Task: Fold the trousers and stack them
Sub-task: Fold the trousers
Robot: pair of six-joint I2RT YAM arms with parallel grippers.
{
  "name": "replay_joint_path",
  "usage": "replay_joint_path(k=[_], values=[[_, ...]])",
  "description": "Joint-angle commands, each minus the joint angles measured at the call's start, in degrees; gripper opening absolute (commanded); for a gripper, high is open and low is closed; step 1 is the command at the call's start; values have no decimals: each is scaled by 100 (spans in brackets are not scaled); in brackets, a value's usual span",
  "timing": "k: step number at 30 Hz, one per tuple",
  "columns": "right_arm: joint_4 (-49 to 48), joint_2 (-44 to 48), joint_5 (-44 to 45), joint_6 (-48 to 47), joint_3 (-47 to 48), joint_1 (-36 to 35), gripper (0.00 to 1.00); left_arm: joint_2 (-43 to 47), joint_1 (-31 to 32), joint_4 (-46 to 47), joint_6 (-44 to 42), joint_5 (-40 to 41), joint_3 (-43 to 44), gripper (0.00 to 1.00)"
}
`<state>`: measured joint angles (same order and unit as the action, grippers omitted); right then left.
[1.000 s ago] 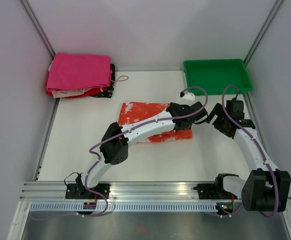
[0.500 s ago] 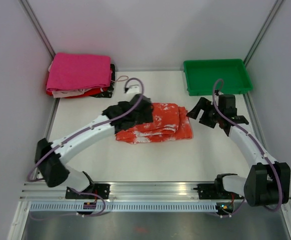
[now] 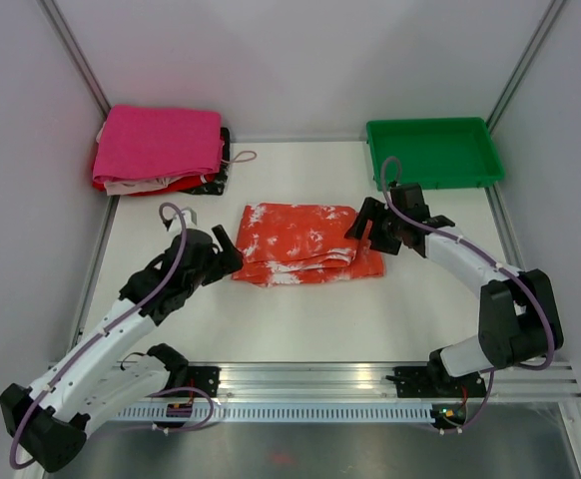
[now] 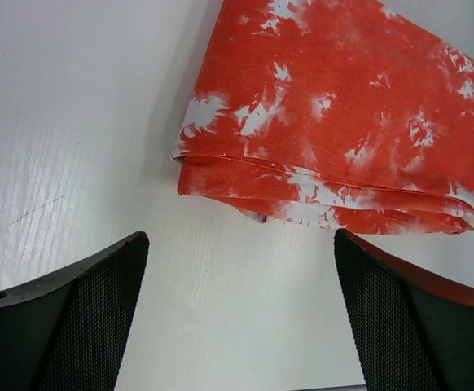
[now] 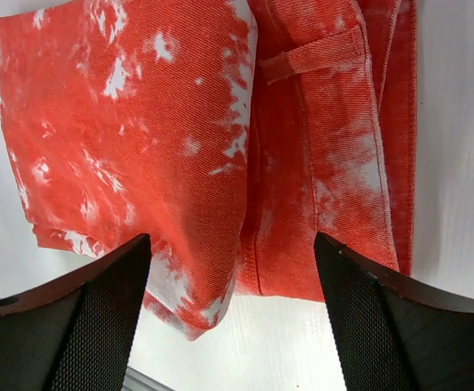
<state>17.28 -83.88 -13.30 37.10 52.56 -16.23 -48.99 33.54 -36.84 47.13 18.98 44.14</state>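
The red and white tie-dye trousers [image 3: 305, 242] lie folded on the white table in the middle; they also show in the left wrist view [image 4: 335, 138] and the right wrist view [image 5: 221, 138]. A stack of folded trousers, pink on top [image 3: 159, 145], sits at the back left corner. My left gripper [image 3: 229, 249] is open and empty, just left of the trousers' left edge. My right gripper [image 3: 363, 228] is open and empty, hovering over the trousers' right end, where the top layer lies loosely over the waistband part.
A green tray [image 3: 433, 151] stands at the back right. Grey walls close in both sides and the back. A metal rail [image 3: 300, 379] runs along the near edge, by the arm bases.
My left arm has swung back from over the trousers to their left side and let go of the cloth. The trousers now lie folded. My right gripper has moved left over their right end.
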Motion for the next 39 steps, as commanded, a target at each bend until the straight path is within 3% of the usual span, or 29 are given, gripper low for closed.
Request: replay_joint_path(k=[1,7,11,14,15,17,19,24,29,39], values=[[-119,56,302,279,89,-82,87,206,-58,-121,94,70,-55,99],[-910,-76,-233,657,-298,-486,83,31,-76,-51,94,-52,-143,100],[-946,-392,-155,693,-246,-680,77,-75,-76,-43,112,-132,-151,100],[-805,-481,-59,623,-132,-680,46,-32,-84,-86,103,-79,-160,100],[-718,-394,-6,605,-105,-680,23,12,-84,-104,103,-44,-169,100],[-682,-140,73,588,-44,-689,7,65,-84,-87,112,-18,-239,100],[-656,63,64,456,61,-689,1,100,-84,1,182,-44,-318,100],[-699,732,47,8,202,-680,0,-40,-85,256,305,-307,-529,100],[-594,768,29,-204,185,-619,0,-312,-93,309,270,-369,-407,100],[-866,1066,-269,-273,-878,101,0,-304,-93,309,305,-369,-494,100]])
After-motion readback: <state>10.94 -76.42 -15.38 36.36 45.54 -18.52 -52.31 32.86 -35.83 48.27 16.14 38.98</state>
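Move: Just below the right hand, about 5 cm to its left, 2 cm back and 4 cm down, is the loose near-right edge of the trousers' top layer. The lower layer's corner sticks out some 5 cm right and 6 cm back of this hand; the green tray is about 21 cm ahead and 16 cm right. From the left hand, the trousers' near-left corner lies roughly 2 cm ahead, 2 cm left and 10 cm down. Sliding about 5 cm left and then slightly down and back, the right hand shuts its wide-open fingers on the top layer's near-right edge, lifts it about 8 cm while its fingers tip up, then carries it back down and a few centimetres right, still pinched. Fingers kept wide open, the left hand sinks some 5 cm towards the near-left corner, tipping slightly down. ##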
